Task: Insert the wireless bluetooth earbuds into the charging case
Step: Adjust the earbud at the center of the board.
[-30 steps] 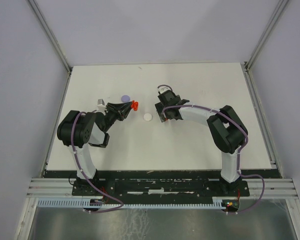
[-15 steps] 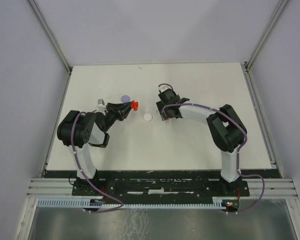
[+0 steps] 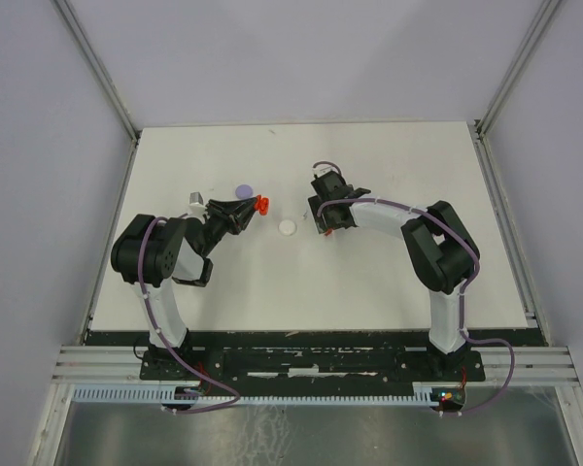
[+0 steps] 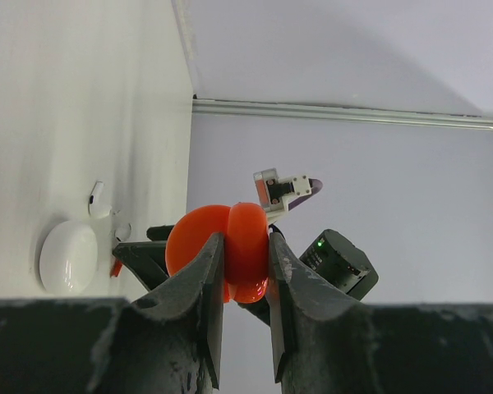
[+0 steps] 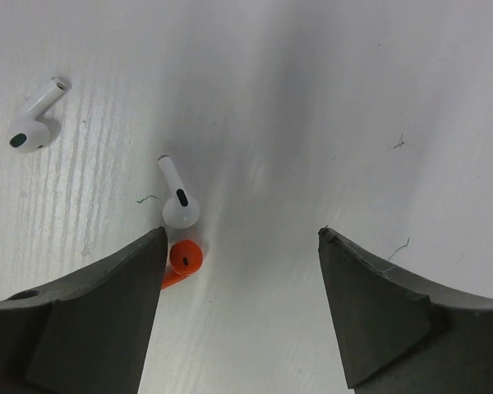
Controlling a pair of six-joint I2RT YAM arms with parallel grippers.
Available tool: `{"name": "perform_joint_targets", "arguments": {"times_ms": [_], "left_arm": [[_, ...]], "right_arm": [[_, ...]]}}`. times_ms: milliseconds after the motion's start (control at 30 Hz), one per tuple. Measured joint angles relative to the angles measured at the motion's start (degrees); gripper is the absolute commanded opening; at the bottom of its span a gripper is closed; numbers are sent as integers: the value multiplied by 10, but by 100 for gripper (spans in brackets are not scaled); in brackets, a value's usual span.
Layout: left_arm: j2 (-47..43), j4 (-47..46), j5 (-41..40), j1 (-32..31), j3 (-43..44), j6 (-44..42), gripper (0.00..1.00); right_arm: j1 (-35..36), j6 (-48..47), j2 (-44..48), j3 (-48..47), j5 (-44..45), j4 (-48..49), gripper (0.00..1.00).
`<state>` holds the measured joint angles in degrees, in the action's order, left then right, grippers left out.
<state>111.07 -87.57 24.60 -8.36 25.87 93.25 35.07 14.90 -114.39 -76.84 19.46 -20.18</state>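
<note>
My left gripper (image 4: 245, 246) is shut on the red charging case (image 4: 230, 250), held above the table with its two round halves showing; from above the case (image 3: 261, 205) shows at the gripper's tip (image 3: 252, 208). My right gripper (image 5: 242, 238) points down at the table, open, with nothing between its fingers; from above it (image 3: 323, 226) is right of a white disc. A red earbud (image 5: 183, 257) lies against the inner edge of its left finger (image 5: 107, 304). One white earbud (image 5: 180, 206) lies just beyond that fingertip, another (image 5: 33, 125) farther left.
A white round disc (image 3: 288, 228) lies on the white table (image 3: 369, 282) between the two grippers, and it (image 4: 68, 257) also shows in the left wrist view. A lavender disc (image 3: 241, 191) lies behind the left gripper. Side walls and metal rails (image 3: 505, 184) border the table.
My right gripper has shifted slightly to the right and its jaws have narrowed a little. The left gripper and the red case have not moved.
</note>
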Motion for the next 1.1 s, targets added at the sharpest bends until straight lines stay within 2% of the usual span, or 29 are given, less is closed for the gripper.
{"name": "perform_joint_targets", "arguments": {"times_ms": [167,300,433,1100], "left_arm": [[0,0,0,0,0,0,3],[0,0,0,0,0,0,3],[0,0,0,0,0,0,3],[0,0,0,0,0,0,3]], "right_arm": [[-1,1,0,0,-2,-1,77],[-1,-1,-1,0,-10,-2,64],[-1,-2,-2,-1,-19,0,60],[-2,-1,9,16,-25,4,62]]}}
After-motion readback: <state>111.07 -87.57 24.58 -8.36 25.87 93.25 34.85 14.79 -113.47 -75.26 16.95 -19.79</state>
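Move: The red earbud lies beside the right gripper's left finger, about 2 cm left and 1 cm back of that hand's point and 1 cm below. From the same hand, the nearer white earbud is some 3 cm left and 2 cm ahead, the farther white earbud about 8 cm left and 2 cm ahead, and the white case roughly 11 cm left and 1 cm back. From the left gripper, the red earbud is about 13 cm right, level, 12 cm below. Keep the right gripper low and narrow its fingers by about a quarter of their gap without pinching, easing the hand about half a centimetre left as they close. Then draw it about half a centimetre back and slightly right, nudging the red earbud rightward with the left finger and leaving the fingers open. ##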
